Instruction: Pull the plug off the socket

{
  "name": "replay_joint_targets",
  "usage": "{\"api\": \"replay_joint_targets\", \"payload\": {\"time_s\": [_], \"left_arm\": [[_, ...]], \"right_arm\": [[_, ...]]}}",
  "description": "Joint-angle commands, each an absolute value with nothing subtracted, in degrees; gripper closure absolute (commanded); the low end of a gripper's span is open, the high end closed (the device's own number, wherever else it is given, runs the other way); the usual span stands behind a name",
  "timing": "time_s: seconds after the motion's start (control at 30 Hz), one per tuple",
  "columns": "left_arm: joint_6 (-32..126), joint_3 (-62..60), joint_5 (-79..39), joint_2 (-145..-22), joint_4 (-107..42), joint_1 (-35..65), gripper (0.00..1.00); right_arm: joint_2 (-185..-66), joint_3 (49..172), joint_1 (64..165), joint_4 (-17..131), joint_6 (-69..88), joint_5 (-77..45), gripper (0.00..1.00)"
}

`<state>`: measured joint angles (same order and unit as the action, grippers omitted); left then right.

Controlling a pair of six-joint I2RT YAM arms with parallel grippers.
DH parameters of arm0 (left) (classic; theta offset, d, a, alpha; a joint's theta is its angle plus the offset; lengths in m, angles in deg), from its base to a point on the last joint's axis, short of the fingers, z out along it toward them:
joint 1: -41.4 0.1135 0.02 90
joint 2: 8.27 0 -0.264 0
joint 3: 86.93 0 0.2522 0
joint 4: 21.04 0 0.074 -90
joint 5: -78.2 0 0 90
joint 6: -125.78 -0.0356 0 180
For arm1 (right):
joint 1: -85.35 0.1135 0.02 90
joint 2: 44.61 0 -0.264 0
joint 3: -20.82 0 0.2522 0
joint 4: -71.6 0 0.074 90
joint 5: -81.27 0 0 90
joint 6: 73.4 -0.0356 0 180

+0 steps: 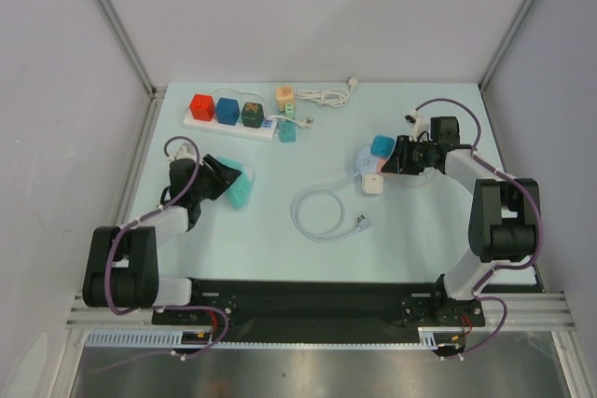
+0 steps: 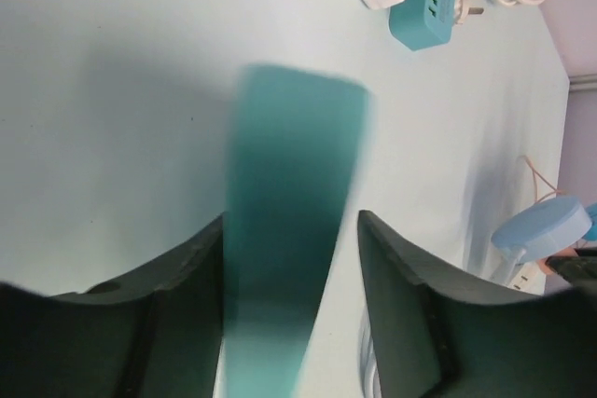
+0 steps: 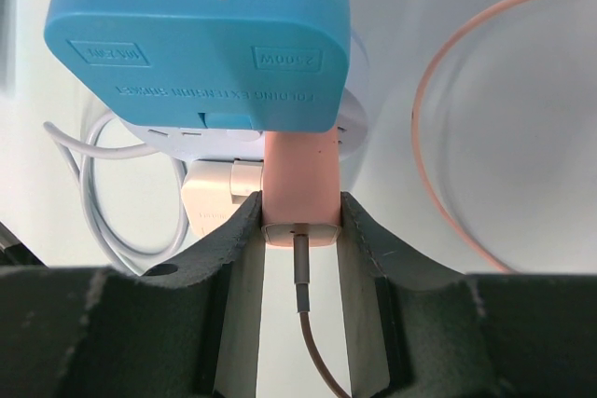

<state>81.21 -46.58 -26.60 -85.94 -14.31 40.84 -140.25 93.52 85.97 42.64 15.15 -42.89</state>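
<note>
A pink plug (image 3: 298, 184) sticks in the pale blue round socket (image 1: 367, 163) at the middle right of the table, under a blue adapter (image 3: 196, 39) that sits on that socket. My right gripper (image 3: 298, 207) is shut on the pink plug, whose brown cord runs back between the fingers. My left gripper (image 2: 292, 215) is at the left of the table, open around a blurred teal block (image 2: 289, 184). The block lies against the left finger, with a gap to the right one.
A white charger (image 3: 219, 195) is plugged in beside the pink plug. At the back stand a white power strip (image 1: 201, 123) with coloured cubes, a teal hub (image 1: 287, 132), an orange cube (image 1: 285, 94) and a bundled white cord (image 1: 328, 95).
</note>
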Motion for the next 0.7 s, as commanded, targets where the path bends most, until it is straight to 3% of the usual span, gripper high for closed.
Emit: {"api": "replay_joint_targets", "payload": {"time_s": [0.0,0.03,0.13,0.3,0.47,0.67], "left_arm": [[78.2,-45.0,-25.4,-85.3,-12.0,41.2,0.39],[77.0,-45.0,-24.9,-85.0,-12.6,41.2,0.3],[74.5,-45.1,-22.9,-82.8,-15.1,41.2,0.2],[71.4,-45.9,-17.8,-74.0,-21.0,41.2,0.16],[67.2,-46.8,-9.6,-60.0,-27.5,41.0,0.04],[65.1,-47.6,-17.1,-51.4,-26.9,38.9,0.0]], "right_arm": [[-137.2,95.2,86.2,44.5,15.7,-46.1,1.0],[-137.4,95.3,86.3,44.4,15.8,-46.1,1.0],[-137.7,95.5,86.8,44.0,16.0,-45.8,1.0],[-138.1,95.7,87.2,44.0,16.4,-45.6,1.0],[-137.7,95.8,87.1,43.8,16.4,-45.8,1.0],[-137.2,95.8,87.5,43.1,19.7,-47.9,1.0]]}}
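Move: My left hand has the green triangular socket between its fingers, its middle just under the hand and some 2 cm to the right. Ahead, on the white strip, the blue cube stands about 17 cm straight out and the dark-green cube roughly as far out and 5 cm to the right; the small teal socket lies some 13 cm ahead and 12 cm right, about 4 cm lower. From my right hand the green socket lies about 30 cm left and 4 cm nearer me. I open my left fingers wide and let go of the green socket, easing slightly left at first, then lift away from it quickly, about 13 cm up with some 4 cm to the left. I tip the fingers up and roll the hand's left side up by some 30 degrees in all. My right hand keeps its pinch on the pink plug, almost still. ##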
